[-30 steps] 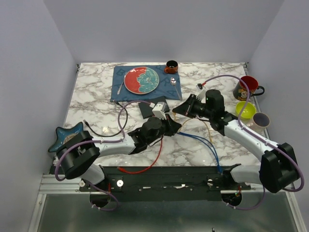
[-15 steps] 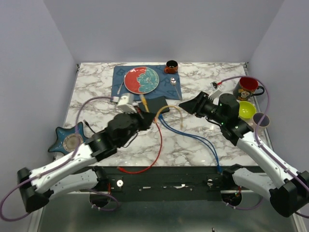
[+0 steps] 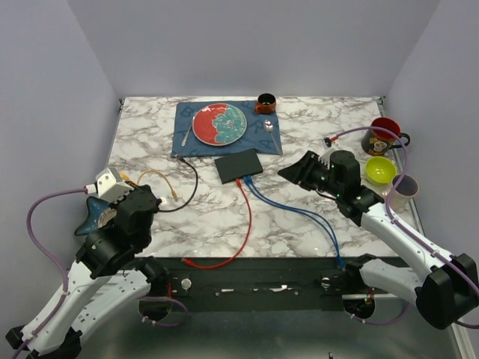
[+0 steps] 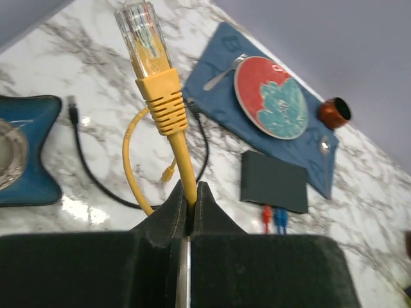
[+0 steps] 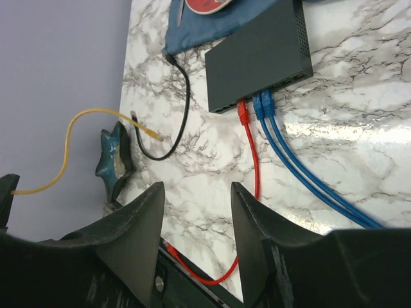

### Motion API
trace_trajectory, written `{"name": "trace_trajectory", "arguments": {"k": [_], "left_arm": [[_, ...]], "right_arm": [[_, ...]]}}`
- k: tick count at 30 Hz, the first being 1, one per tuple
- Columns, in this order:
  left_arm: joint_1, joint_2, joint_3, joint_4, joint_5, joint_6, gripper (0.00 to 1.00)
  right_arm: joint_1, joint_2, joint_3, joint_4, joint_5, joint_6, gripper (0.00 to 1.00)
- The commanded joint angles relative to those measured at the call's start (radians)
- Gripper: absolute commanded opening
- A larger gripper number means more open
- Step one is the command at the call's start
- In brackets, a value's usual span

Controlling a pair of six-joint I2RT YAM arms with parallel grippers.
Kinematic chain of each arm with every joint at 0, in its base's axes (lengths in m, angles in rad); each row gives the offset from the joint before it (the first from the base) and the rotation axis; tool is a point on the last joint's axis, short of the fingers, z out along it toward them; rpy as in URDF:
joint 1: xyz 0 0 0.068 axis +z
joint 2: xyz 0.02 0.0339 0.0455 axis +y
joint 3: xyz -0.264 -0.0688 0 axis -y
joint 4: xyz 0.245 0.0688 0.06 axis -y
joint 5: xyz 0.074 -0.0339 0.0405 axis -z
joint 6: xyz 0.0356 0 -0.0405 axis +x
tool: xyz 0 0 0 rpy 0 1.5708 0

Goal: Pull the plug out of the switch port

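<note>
The switch (image 3: pixel 239 164) is a flat dark box lying just below the blue placemat, with a red cable (image 3: pixel 248 217) and two blue cables (image 3: pixel 299 213) in its near-edge ports. My left gripper (image 3: pixel 124 196) is at the far left, away from the switch, and shut on a yellow cable. In the left wrist view its jaws (image 4: pixel 190 190) pinch the cable just below the clear-tipped yellow plug (image 4: pixel 144 32), which stands free in the air. My right gripper (image 3: pixel 293 170) hovers right of the switch, open and empty (image 5: pixel 196 192). The switch (image 5: pixel 257 54) shows beyond it.
A blue placemat (image 3: pixel 262 133) carries a red-and-teal plate (image 3: pixel 219 124), cutlery and a small orange cup (image 3: pixel 266 102). A blue star-shaped dish (image 3: pixel 91 213) lies at the left edge. A black cable (image 3: pixel 183 187) loops left of the switch. A red mug (image 3: pixel 385 134), green bowl (image 3: pixel 380 170) and cup (image 3: pixel 405 185) stand at the right.
My left arm has swung from the switch to the far left, carrying the yellow plug out and away from the ports. My right gripper has opened and drawn back to the right.
</note>
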Motion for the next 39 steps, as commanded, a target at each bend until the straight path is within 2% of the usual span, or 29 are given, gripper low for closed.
{"name": "trace_trajectory", "arguments": {"k": [1, 4, 5, 6, 7, 8, 10, 11, 12, 13, 15, 19, 22, 24, 27, 31, 35, 37, 38, 39], "left_arm": [[0.148, 0.137, 0.001, -0.075, 0.042, -0.002, 0.0], [0.32, 0.256, -0.036, -0.031, 0.238, 0.013, 0.0], [0.363, 0.271, -0.048, 0.01, 0.28, 0.038, 0.0], [0.46, 0.281, -0.076, 0.038, 0.323, 0.053, 0.0], [0.502, 0.292, -0.088, 0.07, 0.411, 0.072, 0.0], [0.553, 0.295, -0.1, 0.127, 0.449, 0.104, 0.07], [0.686, 0.336, -0.119, 0.178, 0.525, 0.138, 0.43], [0.728, 0.359, -0.113, 0.199, 0.602, 0.148, 0.76], [0.772, 0.389, -0.082, 0.201, 0.637, 0.171, 0.9], [0.824, 0.444, -0.056, 0.195, 0.662, 0.178, 0.99], [0.828, 0.479, 0.025, 0.169, 0.673, 0.199, 0.99], [0.819, 0.473, 0.087, 0.202, 0.736, 0.204, 0.99], [0.756, 0.432, 0.003, 0.349, 0.899, 0.137, 0.99], [0.64, 0.418, -0.097, 0.515, 0.963, 0.084, 0.99], [0.479, 0.481, -0.105, 0.577, 0.9, 0.069, 0.99], [0.448, 0.603, -0.074, 0.555, 0.849, 0.052, 0.99], [0.411, 0.668, -0.084, 0.733, 0.889, 0.047, 0.99], [0.389, 0.753, -0.047, 0.767, 0.904, 0.059, 0.99], [0.367, 0.786, -0.032, 0.797, 0.927, 0.072, 0.98], [0.359, 0.821, -0.016, 0.808, 0.934, 0.079, 0.92]], "right_arm": [[0.004, 0.007, -0.007, 0.002, -0.02, 0.002, 0.54], [0.006, 0.01, -0.003, 0.004, -0.02, -0.009, 0.54], [0.006, 0.01, -0.002, 0.002, -0.02, -0.012, 0.54], [0.006, 0.005, -0.002, 0.002, -0.02, -0.021, 0.54], [0.006, 0.004, -0.005, 0.002, -0.017, -0.024, 0.54], [0.006, 0.002, -0.01, 0.002, -0.017, -0.026, 0.54], [0.006, 0.013, -0.013, 0.002, -0.017, -0.027, 0.54], [0.006, 0.022, -0.011, 0.002, -0.017, -0.029, 0.54], [0.006, 0.03, -0.007, 0.004, -0.026, -0.03, 0.54], [0.006, 0.05, -0.003, 0.004, -0.032, -0.033, 0.54], [0.004, 0.07, 0.006, 0.004, -0.046, -0.046, 0.54], [0.006, 0.122, 0.032, 0.036, -0.052, -0.066, 0.54], [0.006, 0.211, 0.064, 0.048, -0.078, -0.079, 0.54], [0.006, 0.289, 0.081, 0.058, -0.112, -0.082, 0.53], [0.006, 0.369, 0.108, 0.074, -0.136, -0.078, 0.53], [0.006, 0.435, 0.127, 0.097, -0.147, -0.082, 0.53], [0.006, 0.514, 0.17, 0.116, -0.172, -0.096, 0.52], [0.006, 0.553, 0.205, 0.119, -0.182, -0.102, 0.5], [0.006, 0.588, 0.214, 0.122, -0.186, -0.107, 0.5], [0.004, 0.605, 0.223, 0.124, -0.192, -0.105, 0.49]]}}
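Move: My left hand holds the yellow cable high up; the star-shaped dish lies some 21 cm to its left, level with it and about 23 cm below. The switch is about 18 cm ahead and 23 cm right of that hand, the loose black cable 11 cm ahead and 3 cm right. From my right hand the blue plugs sit about 7 cm ahead, 12 cm left and 17 cm below. I dip my left hand about 12 cm and leftward towards the dish, tipping it down some 30 degrees, open it wide and let go of the yellow cable, then swing it right nearly 20 cm and forward towards the switch. My right hand, half open, waits, then sinks 10 cm, easing forward and left towards the blue plugs. ##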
